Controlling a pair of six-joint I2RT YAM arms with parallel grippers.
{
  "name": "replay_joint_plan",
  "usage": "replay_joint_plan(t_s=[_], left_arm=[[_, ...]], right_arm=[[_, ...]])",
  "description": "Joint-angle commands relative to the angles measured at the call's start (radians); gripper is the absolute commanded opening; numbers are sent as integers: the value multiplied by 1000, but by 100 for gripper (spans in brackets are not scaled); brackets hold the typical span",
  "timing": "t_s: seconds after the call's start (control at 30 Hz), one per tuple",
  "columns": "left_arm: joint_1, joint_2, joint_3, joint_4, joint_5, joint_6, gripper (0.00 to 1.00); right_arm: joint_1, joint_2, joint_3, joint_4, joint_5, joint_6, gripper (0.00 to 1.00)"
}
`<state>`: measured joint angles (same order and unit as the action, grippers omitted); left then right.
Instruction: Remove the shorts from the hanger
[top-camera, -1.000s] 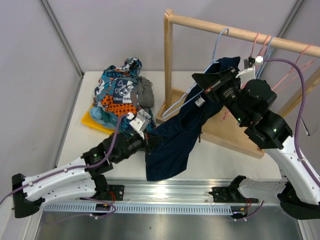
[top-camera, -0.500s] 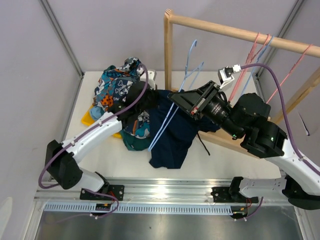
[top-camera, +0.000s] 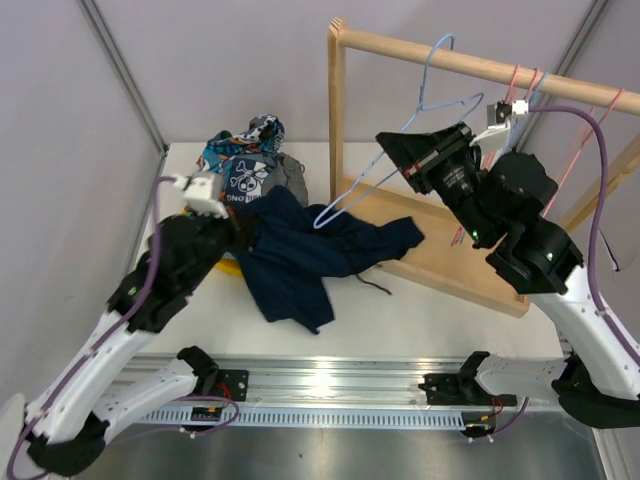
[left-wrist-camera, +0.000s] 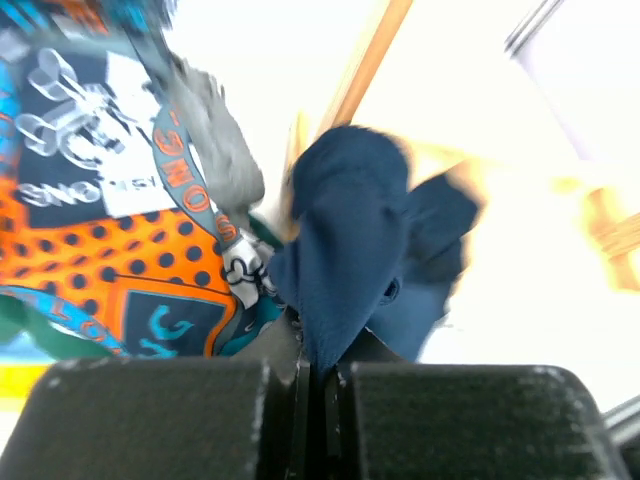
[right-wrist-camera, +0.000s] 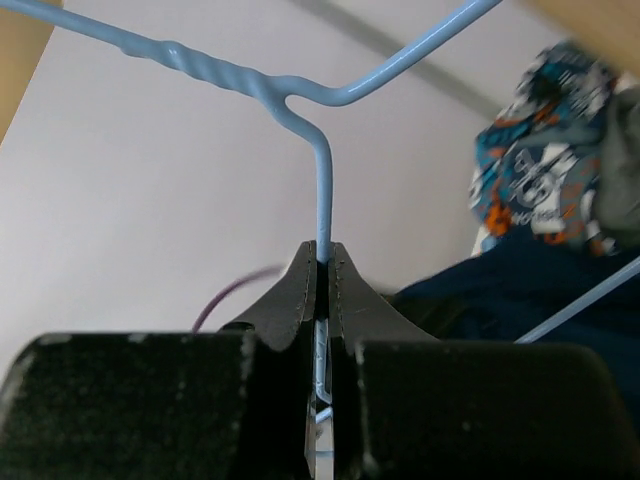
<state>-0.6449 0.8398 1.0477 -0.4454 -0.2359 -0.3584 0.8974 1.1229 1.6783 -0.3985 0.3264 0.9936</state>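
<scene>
The navy shorts (top-camera: 305, 258) are held up above the table, off the hanger, one end reaching the wooden base. My left gripper (top-camera: 240, 233) is shut on their left corner beside the clothes pile; in the left wrist view the navy shorts (left-wrist-camera: 350, 240) run straight into the closed left gripper (left-wrist-camera: 320, 372). My right gripper (top-camera: 392, 156) is shut on the bare light blue wire hanger (top-camera: 425, 95), whose hook is up at the wooden rail (top-camera: 560, 85). In the right wrist view the hanger (right-wrist-camera: 322, 190) stands clamped in the right gripper (right-wrist-camera: 323, 262).
A pile with patterned orange, blue and white shorts (top-camera: 238, 175) and grey shorts (top-camera: 290, 185) sits at the back left on something yellow (top-camera: 232, 268). The wooden rack has a post (top-camera: 336, 130) and a base (top-camera: 460, 255). Pink and blue hangers (top-camera: 522, 88) hang further right.
The left arm has pulled the navy shorts off the hanger and pulled them left above the table. The right gripper has raised the now bare hanger back up to the rail.
</scene>
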Motion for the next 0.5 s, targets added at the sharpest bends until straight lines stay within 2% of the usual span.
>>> replay_joint_plan(t_s=[0.0, 0.23, 0.47], left_arm=[[1, -108, 28, -96, -34, -11, 0], [-1, -194, -8, -157, -42, -10, 0], [-1, -225, -20, -165, -14, -24, 0]], right_arm=[[-133, 54, 60, 38, -87, 0, 0], [-290, 215, 204, 44, -193, 17, 0], [-357, 278, 210, 43, -198, 36, 0]])
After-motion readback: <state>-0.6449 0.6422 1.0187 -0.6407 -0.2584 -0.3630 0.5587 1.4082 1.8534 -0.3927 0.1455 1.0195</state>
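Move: The blue hanger, already off the rail and out of the navy shorts, is in the right fingers; the rail lies about 20 cm ahead and some 7 cm above them, its left post roughly 28 cm ahead and 12 cm left, the other hangers about 12 cm ahead and 28 cm right. The navy shorts are in the left fingers; the shorts pile on the yellow tray is about 24 cm ahead, 7 cm left and 22 cm below. The blue hanger travels forward towards the rail, about 13 cm, sinking slightly near the end, while the still-shut right fingers keep it by the shoulder beside its neck and turn some 10 degrees clockwise. Meanwhile the left hand keeps its pinch on the navy shorts and draws them back and to the left, about 6 cm, away from the hanger, bobbing up 3 cm and settling down again. ##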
